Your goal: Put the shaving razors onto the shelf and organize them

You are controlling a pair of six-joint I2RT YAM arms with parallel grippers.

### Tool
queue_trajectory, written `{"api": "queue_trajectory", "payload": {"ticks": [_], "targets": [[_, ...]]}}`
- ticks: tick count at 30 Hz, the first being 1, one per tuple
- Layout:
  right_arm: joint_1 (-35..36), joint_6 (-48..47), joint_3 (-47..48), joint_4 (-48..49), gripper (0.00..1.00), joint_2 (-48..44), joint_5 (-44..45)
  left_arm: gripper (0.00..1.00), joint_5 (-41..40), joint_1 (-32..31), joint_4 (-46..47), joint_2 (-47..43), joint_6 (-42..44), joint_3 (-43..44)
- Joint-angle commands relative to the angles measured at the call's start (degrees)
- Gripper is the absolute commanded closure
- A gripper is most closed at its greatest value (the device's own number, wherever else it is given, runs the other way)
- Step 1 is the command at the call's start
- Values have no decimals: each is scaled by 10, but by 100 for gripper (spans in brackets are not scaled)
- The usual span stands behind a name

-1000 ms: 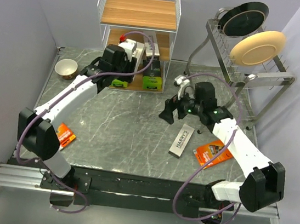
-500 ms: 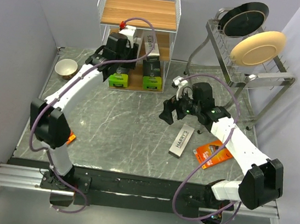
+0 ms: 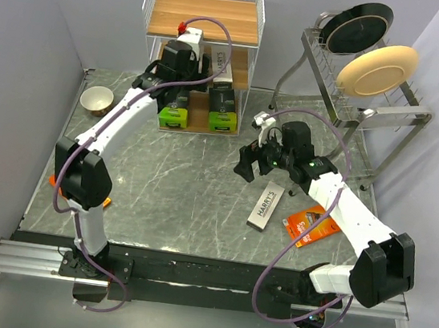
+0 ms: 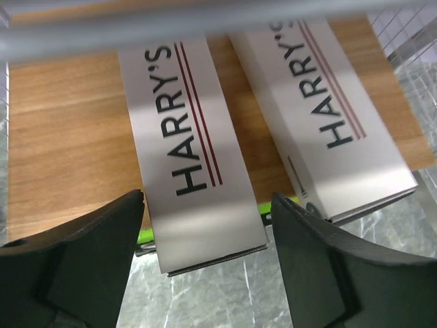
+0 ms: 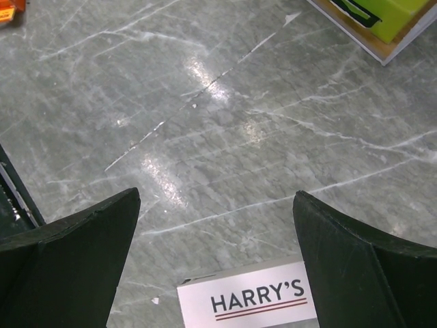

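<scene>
The shelf (image 3: 202, 18) stands at the back of the table. On its middle wooden tier (image 4: 61, 137) lie two white HARRY'S razor boxes (image 4: 194, 164) (image 4: 328, 102) side by side. My left gripper (image 4: 208, 225) (image 3: 184, 77) is open around the near end of the left box, with a gap on each side. Two black and lime-green boxes (image 3: 173, 113) (image 3: 222, 114) sit on the bottom tier. A third HARRY'S box (image 3: 265, 206) (image 5: 249, 301) lies on the table just under my right gripper (image 3: 245, 166) (image 5: 215, 198), which is open and empty. An orange pack (image 3: 309, 224) lies to its right.
A grey dish rack (image 3: 372, 111) with a black and a cream plate stands at the back right. A small bowl (image 3: 97, 100) sits at the left. Another orange pack (image 3: 55, 183) peeks out behind my left arm.
My left arm has reached further into the shelf with the white box, and its jaws have widened off the box, which now lies on the middle tier. The right arm has not moved.
</scene>
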Motion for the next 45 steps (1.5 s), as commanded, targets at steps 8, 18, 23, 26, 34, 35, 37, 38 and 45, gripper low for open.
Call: {"api": "queue_trajectory", "payload": {"ticks": [8, 18, 23, 26, 34, 35, 37, 38, 45], "targets": [[-2, 3, -16, 29, 0, -36, 21, 14, -22, -30, 25, -130, 20, -33], [-30, 89, -65, 15, 0, -97, 99, 12, 108, -105, 106, -359, 94, -411], [-58, 57, -50, -8, 0, -183, 48, 1, 121, -213, 156, -399, 90, -508], [-57, 31, -21, -30, 0, -210, 41, 1, 139, -225, 147, -345, 55, -501], [-62, 97, -5, -52, 0, -243, 134, 1, 168, -312, 192, -206, -13, -468], [-64, 97, -3, -49, 0, -247, 139, 1, 173, -319, 198, -198, -22, -470], [-79, 113, -9, -40, 0, -252, 137, 1, 175, -344, 189, -173, -45, -466], [-86, 115, -16, -30, 0, -257, 137, 1, 179, -358, 188, -166, -56, -466], [-108, 117, -30, -22, 0, -258, 142, 1, 173, -413, 229, -136, -139, -478]]}}
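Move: The last Harry's box lies on the table about 29 cm back from the left hand, 26 cm to its right and 28 cm below; the orange pack is some 14 cm further right and 3 cm nearer the base than that box. Just ahead of the left fingers, about 7 cm, is the Harry's box set on the shelf, its neighbour 6 cm right of it. From the right hand the table box is 5 cm back, 9 cm right, 17 cm below. The left hand, its fingers already parted around the shelf box, first rises and backs out some 7 cm, then sweeps back towards the base, down and right towards the last Harry's box on the table, about 35 cm back, 20 cm right and 20 cm down in all, opening fully, turning roughly 50 degrees clockwise and tipping down as it goes. Meanwhile the empty right hand, kept wide open, swings about 10 cm right and lifts as much, turning clockwise and clearing the space above that box. ##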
